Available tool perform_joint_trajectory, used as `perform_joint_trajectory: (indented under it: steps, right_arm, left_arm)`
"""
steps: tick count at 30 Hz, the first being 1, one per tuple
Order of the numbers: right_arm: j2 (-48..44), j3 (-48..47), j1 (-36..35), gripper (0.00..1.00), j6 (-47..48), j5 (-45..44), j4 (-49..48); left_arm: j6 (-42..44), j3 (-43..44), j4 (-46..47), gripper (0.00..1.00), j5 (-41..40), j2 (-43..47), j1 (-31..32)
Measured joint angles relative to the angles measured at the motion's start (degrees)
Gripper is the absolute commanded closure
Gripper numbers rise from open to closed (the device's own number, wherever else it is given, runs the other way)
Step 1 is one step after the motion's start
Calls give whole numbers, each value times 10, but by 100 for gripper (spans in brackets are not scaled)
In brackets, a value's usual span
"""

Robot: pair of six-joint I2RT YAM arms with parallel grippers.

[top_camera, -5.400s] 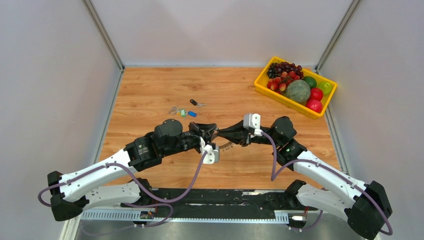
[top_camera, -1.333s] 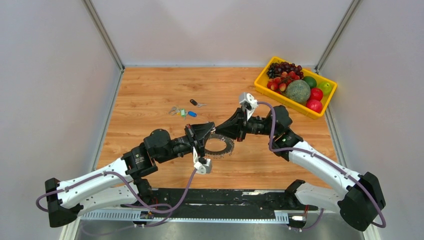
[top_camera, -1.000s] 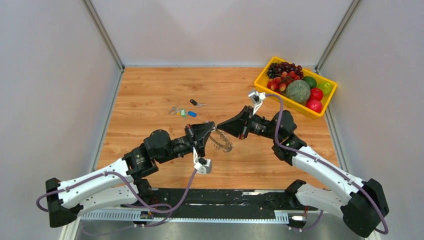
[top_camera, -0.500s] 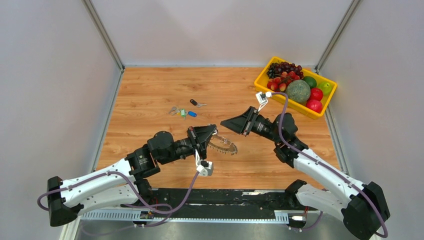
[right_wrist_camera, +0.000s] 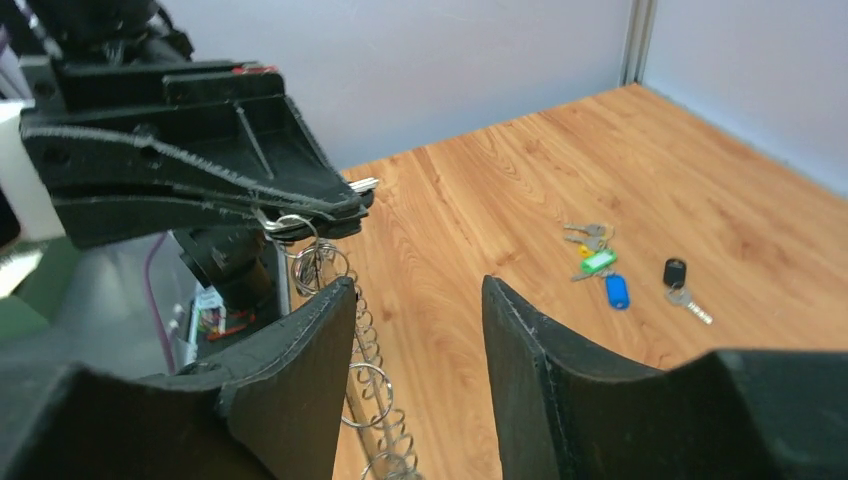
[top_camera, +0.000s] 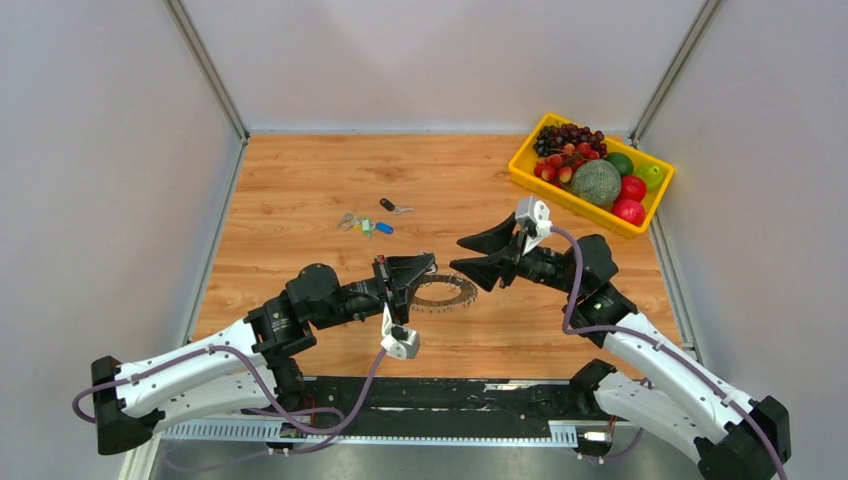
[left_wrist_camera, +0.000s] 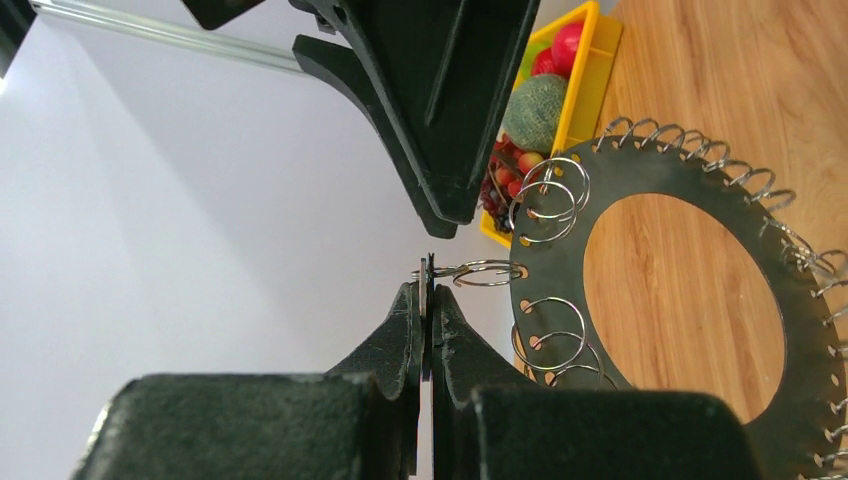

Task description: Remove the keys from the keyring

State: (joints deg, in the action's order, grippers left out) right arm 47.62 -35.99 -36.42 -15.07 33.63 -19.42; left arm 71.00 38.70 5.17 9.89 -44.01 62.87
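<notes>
The keyring is a large dark grey flat ring with small wire split rings round its rim, hanging well above the table. My left gripper is shut on a thin silver key that hangs from one split ring on the keyring. The left gripper pinches the key edge-on. To the right of the ring my right gripper stands open and holds nothing. Between its spread fingers, the right gripper looks down on the ring's coil rim. Loose keys lie on the table behind.
A yellow tray of fruit sits at the back right corner. The loose keys with green and blue tags and a black-headed key lie on the wooden table. Grey walls enclose three sides.
My right gripper, shut close to the ring a second ago, has drawn back to the right and opened. The left gripper has kept its grip and held the ring at about the same height.
</notes>
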Motion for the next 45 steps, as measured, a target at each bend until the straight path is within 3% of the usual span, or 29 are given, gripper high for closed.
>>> perform_joint_trajectory:
  steps: [6,17,23,29,31,38,42,45]
  right_arm:
    - [14,3,-16,50,88,37,-19]
    - [30,3,-59,51,144,75,-30]
    - [42,3,-69,67,147,81,-44]
    - [57,-1,-76,98,139,95,-52]
    - [65,-5,-77,100,130,100,-54]
    - [65,-14,-78,100,42,43,-34]
    - [62,-13,-81,100,-95,-30,-21]
    - [43,36,-81,100,-242,-89,-72]
  left_arm:
    - [-5,0,-2,100,18,0,0]
    - [-12,0,-7,100,34,0,0]
    - [-12,1,-8,100,36,0,0]
    - [-13,1,-14,100,35,0,0]
    - [-13,1,-16,100,34,0,0]
    - [-12,1,-16,100,20,2,0]
    - [-11,2,-11,100,6,2,-3]
    - [-11,1,-15,100,3,2,-4]
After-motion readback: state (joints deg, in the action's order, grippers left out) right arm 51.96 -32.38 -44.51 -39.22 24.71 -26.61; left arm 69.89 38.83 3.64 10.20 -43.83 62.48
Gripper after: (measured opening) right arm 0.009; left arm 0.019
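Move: The wire ring held at the left fingertips on the flat ring plate lies about 4 cm to the left of the open right hand, 3 cm back and 1 cm lower. From the left hand point it is about 1 cm to the right and 1 cm below, neither ahead nor back. The plate's middle hangs about 2 cm back, 3 cm right and 6 cm below the left hand; a neighbouring pair of wire rings stands some 3 cm right and 3 cm below that hand, level fore and aft. The wire ring, still held by the left fingers, is met by the right hand, which comes back and to the left about 6 cm while rolling back 15 degrees. Its open fingers shut and pinch the ring beside the left fingertips; then it rolls its top forward some 40 degrees about its finger line, easing forward 2 cm. The left hand keeps its grip, drifting back 1 cm and returning. ##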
